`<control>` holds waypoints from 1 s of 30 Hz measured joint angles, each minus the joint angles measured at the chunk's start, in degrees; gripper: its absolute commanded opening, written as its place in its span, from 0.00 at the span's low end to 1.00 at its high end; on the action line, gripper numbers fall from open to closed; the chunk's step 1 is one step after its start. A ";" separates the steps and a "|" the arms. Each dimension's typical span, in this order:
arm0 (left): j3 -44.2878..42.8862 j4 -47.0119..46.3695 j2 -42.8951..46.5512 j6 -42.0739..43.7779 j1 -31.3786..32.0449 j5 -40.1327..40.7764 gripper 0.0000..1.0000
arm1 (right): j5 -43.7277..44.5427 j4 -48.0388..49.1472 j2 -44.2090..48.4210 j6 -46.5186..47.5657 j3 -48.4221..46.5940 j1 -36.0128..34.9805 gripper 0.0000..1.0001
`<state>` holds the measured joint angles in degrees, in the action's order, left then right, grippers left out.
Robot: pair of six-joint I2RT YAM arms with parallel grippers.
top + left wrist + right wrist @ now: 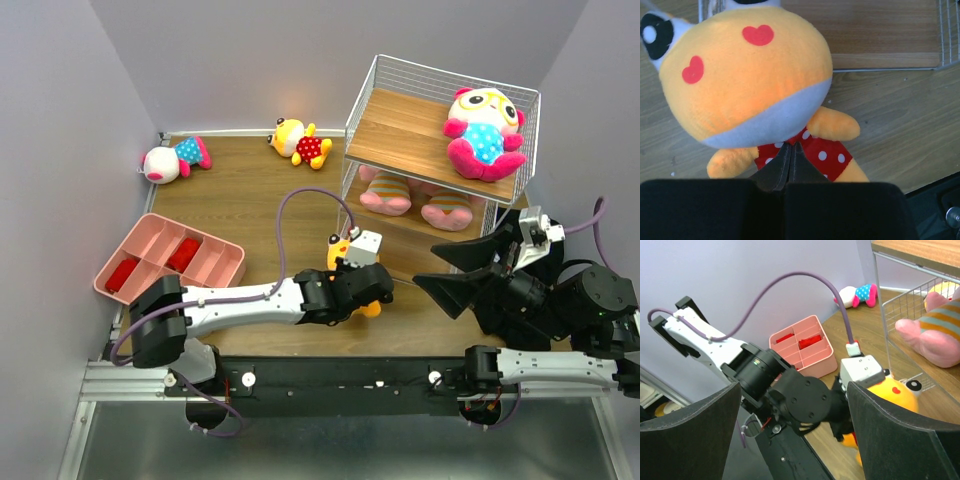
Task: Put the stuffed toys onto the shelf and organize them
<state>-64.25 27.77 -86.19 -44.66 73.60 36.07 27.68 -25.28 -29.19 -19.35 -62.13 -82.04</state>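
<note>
My left gripper [362, 292] is shut, its tips above the red dotted outfit of a yellow toy [750, 75] that lies just in front of the shelf [400, 125]. My right gripper [425, 265] hangs wide open and holds nothing, to the right of that toy and near the shelf's front. On the top tier sits a white-faced toy [485, 130]. One pink striped pig lies on the tier below. A second yellow toy [298, 140] and a second white-faced toy [172, 158] lie on the table at the back.
A pink divided tray [150, 235] with red pieces in it stands at the left, near the left arm's base. Purple walls close the table at the back and both sides. The left arm's cable [300, 195] loops over the middle.
</note>
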 measured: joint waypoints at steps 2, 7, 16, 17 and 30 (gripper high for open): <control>-0.04 -2.91 -1.49 1.14 0.09 0.07 0.00 | -0.09 0.50 0.15 0.35 0.00 0.00 0.92; -1.03 -8.52 -5.60 5.07 1.18 0.13 0.00 | -0.57 2.01 1.95 1.01 0.28 0.00 0.92; -7.21 -8.35 -10.82 5.62 6.45 2.54 0.00 | -0.35 4.37 6.58 1.53 1.55 0.00 0.91; -7.26 -8.41 -10.95 5.62 6.75 2.54 0.00 | -0.33 4.55 6.88 1.62 1.95 0.00 0.91; -7.74 -15.50 -14.19 9.01 6.10 2.56 0.00 | -0.31 5.09 8.22 1.68 2.80 0.00 0.91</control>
<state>-71.99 12.27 -100.38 -35.66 79.70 38.63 27.38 -20.18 -20.97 -17.67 -59.33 -82.04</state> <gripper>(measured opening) 0.007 0.908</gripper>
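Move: The left hand already holds the yellow toy by its chest. The empty bottom shelf is about 12 cm ahead of that hand, 11 cm to its right and 13 cm below. On the middle shelf above it, one pink toy sits some 13 cm ahead and 6 cm right of the hand, the other 10 cm ahead and 17 cm right, both roughly 10 cm higher. From the open right hand the bottom shelf is about 21 cm ahead, 3 cm right and 41 cm below. Rightwards by about 9 cm, at nearly the same height, the left arm carries the yellow toy across the front of the rack towards the bottom shelf, edging slightly back midway and turning some 10 degrees clockwise, its closed fingers keeping their pinch. The empty right hand shifts about 4 cm right and 2 cm up, its fingers tipping upward, still open. ##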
